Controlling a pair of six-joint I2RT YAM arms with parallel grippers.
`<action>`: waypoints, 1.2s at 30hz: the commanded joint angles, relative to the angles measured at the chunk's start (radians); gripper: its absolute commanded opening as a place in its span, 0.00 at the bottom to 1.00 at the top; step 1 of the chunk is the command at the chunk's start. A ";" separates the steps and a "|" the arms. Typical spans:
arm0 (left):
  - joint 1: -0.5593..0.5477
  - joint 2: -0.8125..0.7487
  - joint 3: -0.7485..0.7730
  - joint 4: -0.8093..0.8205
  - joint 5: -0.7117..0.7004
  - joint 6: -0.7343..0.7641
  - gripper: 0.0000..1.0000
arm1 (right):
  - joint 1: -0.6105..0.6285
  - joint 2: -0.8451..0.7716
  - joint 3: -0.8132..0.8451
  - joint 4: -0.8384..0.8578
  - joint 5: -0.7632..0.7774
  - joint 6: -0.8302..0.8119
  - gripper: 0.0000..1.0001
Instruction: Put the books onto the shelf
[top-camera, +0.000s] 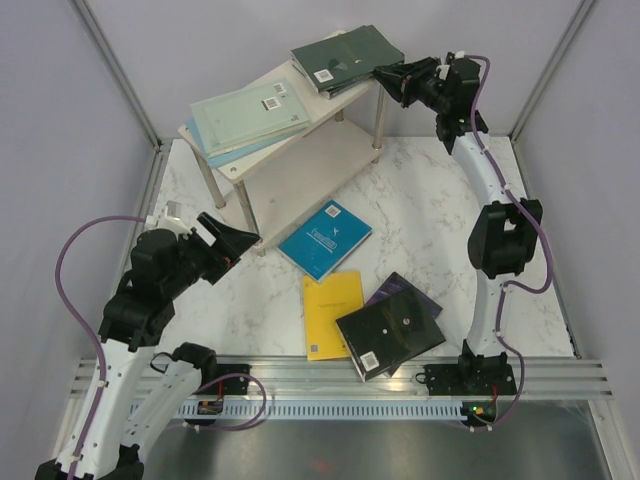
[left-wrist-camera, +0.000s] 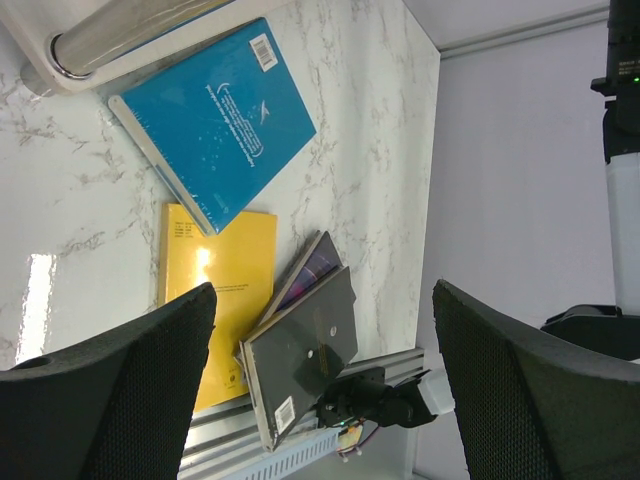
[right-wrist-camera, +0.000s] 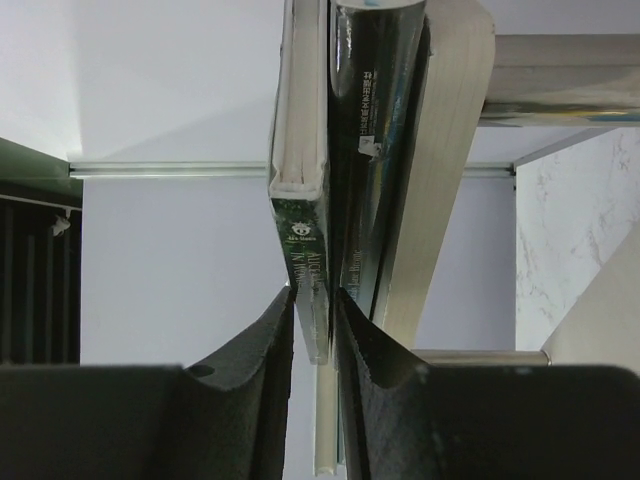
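Observation:
The shelf (top-camera: 310, 165) stands at the back left. On its top board lie a pale green book (top-camera: 250, 108) over a light blue one (top-camera: 228, 152), and to the right a dark green book (top-camera: 348, 55) on top of another dark one. My right gripper (top-camera: 385, 78) is shut on the right edge of the dark green book (right-wrist-camera: 300, 240), its fingers (right-wrist-camera: 260, 350) pinching the spine. A teal-blue book (top-camera: 325, 238), a yellow one (top-camera: 332, 310), a black one (top-camera: 390, 335) and a purple one (top-camera: 400, 288) lie on the table. My left gripper (top-camera: 232, 245) hovers open and holds nothing.
The shelf's silver legs (top-camera: 245, 220) stand just beside my left gripper. In the left wrist view the blue book (left-wrist-camera: 215, 120), yellow book (left-wrist-camera: 225, 290) and black book (left-wrist-camera: 305, 340) lie below the open fingers. A metal rail (top-camera: 330, 375) runs along the table's near edge.

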 joint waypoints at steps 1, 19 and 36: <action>0.004 0.009 0.040 0.007 0.001 0.039 0.91 | 0.005 0.011 0.052 0.075 0.012 0.022 0.27; 0.004 -0.001 -0.013 -0.001 0.057 0.052 0.93 | -0.098 -0.352 -0.484 0.382 -0.045 -0.013 0.91; -0.001 0.044 -0.138 0.027 0.104 0.070 0.92 | 0.088 -0.783 -1.388 -0.017 0.098 -0.447 0.98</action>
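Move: From the right hand, which stands at the shelf top with its fingertips at the spine edge of the green book, the blue book on the table lies about 20 cm back, 10 cm left and 37 cm down. The green book's middle is some 5 cm ahead and 6 cm left, about level. The yellow book lies roughly 43 cm back and 9 cm left, the black book 47 cm back and 4 cm right, both on the table. From the left hand the blue book is about 19 cm ahead, 12 cm right and 27 cm below. Back and down, about 25 cm each way, the right hand sweeps from the shelf top towards the blue book, having first spread its nearly shut fingers wide and come free of the green book some 6 cm to the right; on the way down it tips downwards and rolls its left side down, some 20 degrees each. The open left hand sinks about 8 cm, tilting slightly down. ##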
